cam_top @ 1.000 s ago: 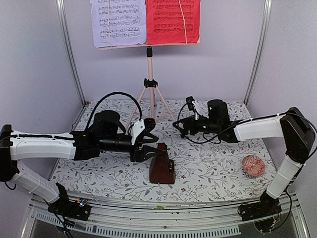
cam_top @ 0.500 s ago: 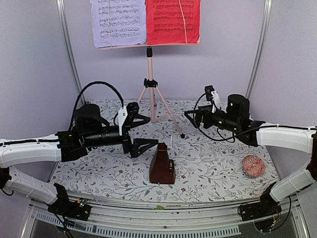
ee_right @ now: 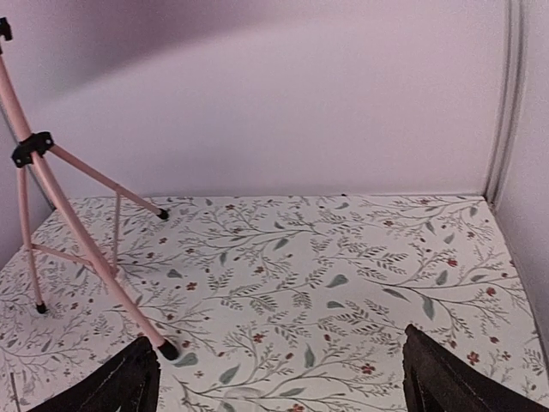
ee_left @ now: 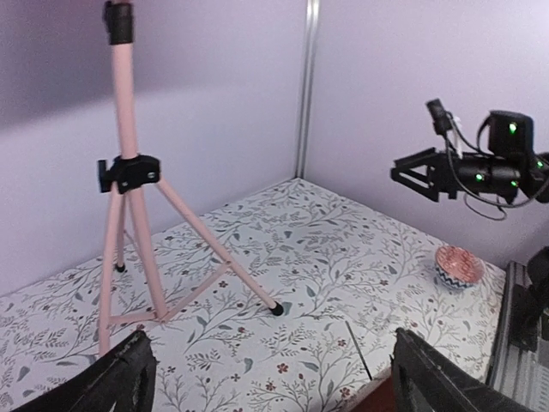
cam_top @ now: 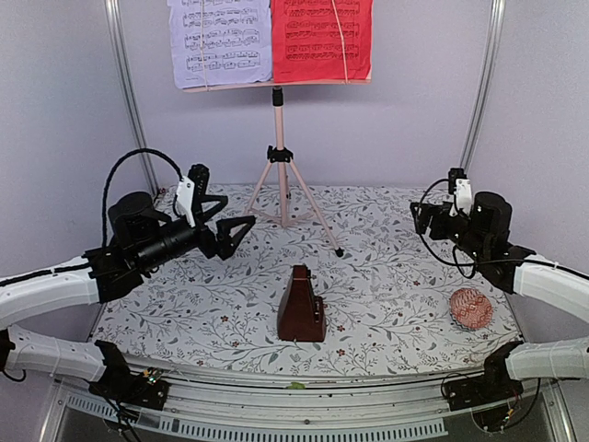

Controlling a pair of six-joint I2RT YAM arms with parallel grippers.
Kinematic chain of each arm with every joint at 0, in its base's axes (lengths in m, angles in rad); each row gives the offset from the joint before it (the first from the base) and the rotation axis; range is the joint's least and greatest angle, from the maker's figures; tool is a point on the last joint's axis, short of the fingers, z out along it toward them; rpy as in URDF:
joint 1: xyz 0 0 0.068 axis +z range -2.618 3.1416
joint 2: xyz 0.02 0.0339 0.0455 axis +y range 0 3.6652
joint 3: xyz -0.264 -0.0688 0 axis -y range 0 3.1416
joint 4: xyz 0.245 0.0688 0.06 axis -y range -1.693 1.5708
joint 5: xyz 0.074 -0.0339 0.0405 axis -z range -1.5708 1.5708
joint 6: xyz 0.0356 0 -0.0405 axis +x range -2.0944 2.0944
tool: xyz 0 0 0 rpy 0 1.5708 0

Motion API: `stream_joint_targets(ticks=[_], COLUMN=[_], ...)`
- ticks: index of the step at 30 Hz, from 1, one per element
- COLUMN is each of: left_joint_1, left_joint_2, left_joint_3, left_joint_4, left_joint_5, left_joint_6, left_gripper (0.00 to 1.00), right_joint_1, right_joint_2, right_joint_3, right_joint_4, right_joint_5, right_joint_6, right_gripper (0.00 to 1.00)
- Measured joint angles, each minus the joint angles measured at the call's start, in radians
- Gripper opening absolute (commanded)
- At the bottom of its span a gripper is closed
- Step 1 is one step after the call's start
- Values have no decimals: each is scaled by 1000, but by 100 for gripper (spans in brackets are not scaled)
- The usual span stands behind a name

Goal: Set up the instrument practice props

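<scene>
The pink tripod music stand (cam_top: 279, 175) stands upright at the back centre. A lilac sheet of music (cam_top: 219, 41) and a red sheet (cam_top: 322, 39) rest side by side on its desk. The dark brown metronome (cam_top: 301, 306) stands upright on the floral cloth near the front centre, with nothing touching it. My left gripper (cam_top: 230, 214) hovers open and empty to the left of the tripod. My right gripper (cam_top: 421, 219) hovers open and empty at the right. The left wrist view shows the tripod (ee_left: 120, 172) and the wide-apart fingers (ee_left: 120, 382). The right wrist view shows the tripod legs (ee_right: 51, 197) beyond the open fingers (ee_right: 446, 378).
A small red-patterned bowl (cam_top: 470, 308) lies on the cloth at the front right, also seen as the bowl (ee_left: 459, 266) in the left wrist view. Lilac walls and metal posts (cam_top: 129, 92) close in the back and sides. The tripod's feet spread over the back of the table.
Both arms have drawn back from the centre, the left one away from the metronome toward the left, the right one toward the right. Both grippers have opened wider.
</scene>
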Motion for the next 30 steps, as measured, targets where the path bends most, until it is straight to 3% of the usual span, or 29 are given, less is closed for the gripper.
stream_joint_targets(ticks=[6,10,17,25,30], left_joint_1=[153,255,407,480,518], left_joint_2=[-46,-64,-66,-59,24], left_joint_3=[-38,-77,-110,-120,-120], left_joint_4=[-26,-51,-89,-113,-110], left_joint_5=[-70,-87,-125,-219,-312], left_joint_6=[-112,-166,-202,-185,-142], left_gripper=[96,96,96,96,96], right_joint_1=[-212,-316,-379,-383,-386], right_joint_2=[-61,-32,188,469,491], right_joint_3=[-143,-218,-403,-475,-453], right_joint_4=[63,202,645,1107,1144], right_joint_5=[42,49,49,22,-2], right_joint_6=[-28,-43,-84,-131,-145], right_gripper=[99,99,99,99,99])
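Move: The brown metronome stands some 18 cm to the right of the empty left hand, 10 cm nearer the base and about 19 cm lower. The music stand's left foot is roughly 22 cm ahead, 7 cm left and 30 cm below that hand. From the empty right hand the metronome is about 37 cm left, 20 cm back and 14 cm down. The pink bowl lies some 13 cm back, 15 cm right and 23 cm below the right hand. The metronome is left standing free as both open, empty hands keep withdrawing from it. The left goes about 22 cm left, with some forward and downward travel, while the wrist swings counter-clockwise until the fingers point nearly forward. The right sweeps right, then mostly sinks beyond the pink bowl, turning some 20 degrees clockwise and tipping its fingers up a little. ##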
